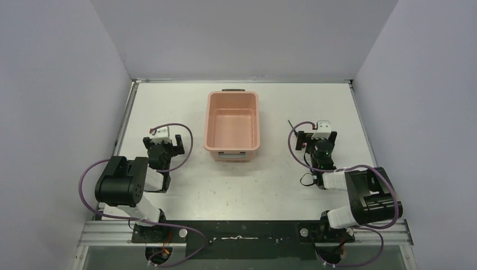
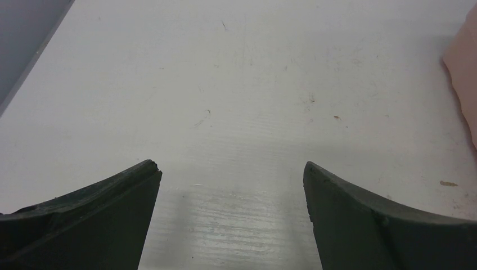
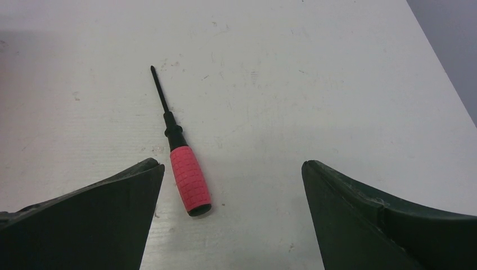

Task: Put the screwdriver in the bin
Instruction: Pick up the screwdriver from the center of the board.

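The screwdriver (image 3: 189,179), with a red gridded handle and a thin dark shaft, lies flat on the white table with its tip pointing away. In the top view only its shaft (image 1: 292,125) shows, right of the bin. My right gripper (image 3: 232,166) hovers open over it, the handle end just inside the left finger (image 3: 107,214) and not touching it. The salmon-pink bin (image 1: 209,125) stands at the table's middle back with nothing in it. My left gripper (image 1: 163,140) sits open to the bin's left, nothing between its fingers (image 2: 84,219). From the top, the right gripper (image 1: 316,135) is right of the bin.
The bin's pink edge (image 2: 467,79) shows at the right of the left wrist view. Grey walls (image 1: 67,90) close the table on three sides. Purple cables (image 1: 185,140) loop beside both wrists.
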### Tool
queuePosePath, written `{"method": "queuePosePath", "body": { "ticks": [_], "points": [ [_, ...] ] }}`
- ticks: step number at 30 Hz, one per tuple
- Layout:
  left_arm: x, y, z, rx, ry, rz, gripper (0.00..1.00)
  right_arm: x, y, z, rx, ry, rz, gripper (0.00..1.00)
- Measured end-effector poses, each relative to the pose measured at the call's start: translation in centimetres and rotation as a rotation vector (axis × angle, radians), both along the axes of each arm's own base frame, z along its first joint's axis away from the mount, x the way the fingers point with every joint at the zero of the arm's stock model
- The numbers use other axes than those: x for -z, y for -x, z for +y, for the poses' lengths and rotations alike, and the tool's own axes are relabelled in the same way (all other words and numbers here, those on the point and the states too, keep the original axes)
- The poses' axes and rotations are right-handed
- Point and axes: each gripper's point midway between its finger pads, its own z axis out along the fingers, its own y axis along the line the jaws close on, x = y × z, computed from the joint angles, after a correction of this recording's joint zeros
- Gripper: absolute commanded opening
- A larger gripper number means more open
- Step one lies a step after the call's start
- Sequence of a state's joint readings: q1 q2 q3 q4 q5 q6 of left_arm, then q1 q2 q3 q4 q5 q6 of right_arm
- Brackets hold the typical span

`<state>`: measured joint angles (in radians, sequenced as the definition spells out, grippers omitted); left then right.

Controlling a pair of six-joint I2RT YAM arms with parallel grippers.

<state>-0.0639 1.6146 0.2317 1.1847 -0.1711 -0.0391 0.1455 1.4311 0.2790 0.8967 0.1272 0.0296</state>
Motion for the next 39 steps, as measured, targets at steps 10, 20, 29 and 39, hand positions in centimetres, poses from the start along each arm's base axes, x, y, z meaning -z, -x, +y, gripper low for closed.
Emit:
{"method": "queuePosePath", "body": {
  "ticks": [10, 20, 29, 39],
  "points": [
    [0.0, 0.0, 0.0, 0.0, 0.0, 0.0, 0.97, 0.6, -0.1, 0.5, -0.03, 0.001, 0.035, 1.0],
    [0.0, 0.0, 0.0, 0.0, 0.0, 0.0, 0.97, -7.1, -1.5, 1.0, -0.033, 0.003, -0.069, 1.0],
    [0.0, 0.0, 0.0, 0.0, 0.0, 0.0, 0.97, -17.8, -4.1, 2.1, -0.038, -0.01, -0.17, 1.0],
    [0.0, 0.0, 0.0, 0.0, 0.0, 0.0, 0.97, -28.7, -4.9, 2.2, -0.034, -0.027, -0.225, 1.0]
  ]
}}
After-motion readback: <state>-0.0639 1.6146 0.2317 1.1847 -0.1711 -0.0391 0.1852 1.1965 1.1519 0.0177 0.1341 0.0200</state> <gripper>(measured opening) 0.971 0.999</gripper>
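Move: The screwdriver lies on the board about 9 cm ahead of the right hand, some 6 cm to its left and 8 cm below, handle end nearest. The pink bin's middle is roughly 34 cm to the left of that hand, about 12 cm ahead and 3 cm lower. From the left hand, the screwdriver is about 52 cm to the right, 9 cm ahead and 7 cm down. Up and away from the screwdriver goes the empty right hand: after a slight dip it climbs steeply, nearly 30 cm, while reaching about 5 cm forward. The wrist tips the fingers up by some 15 degrees until they point almost level, and they stay wide open, touching nothing. ##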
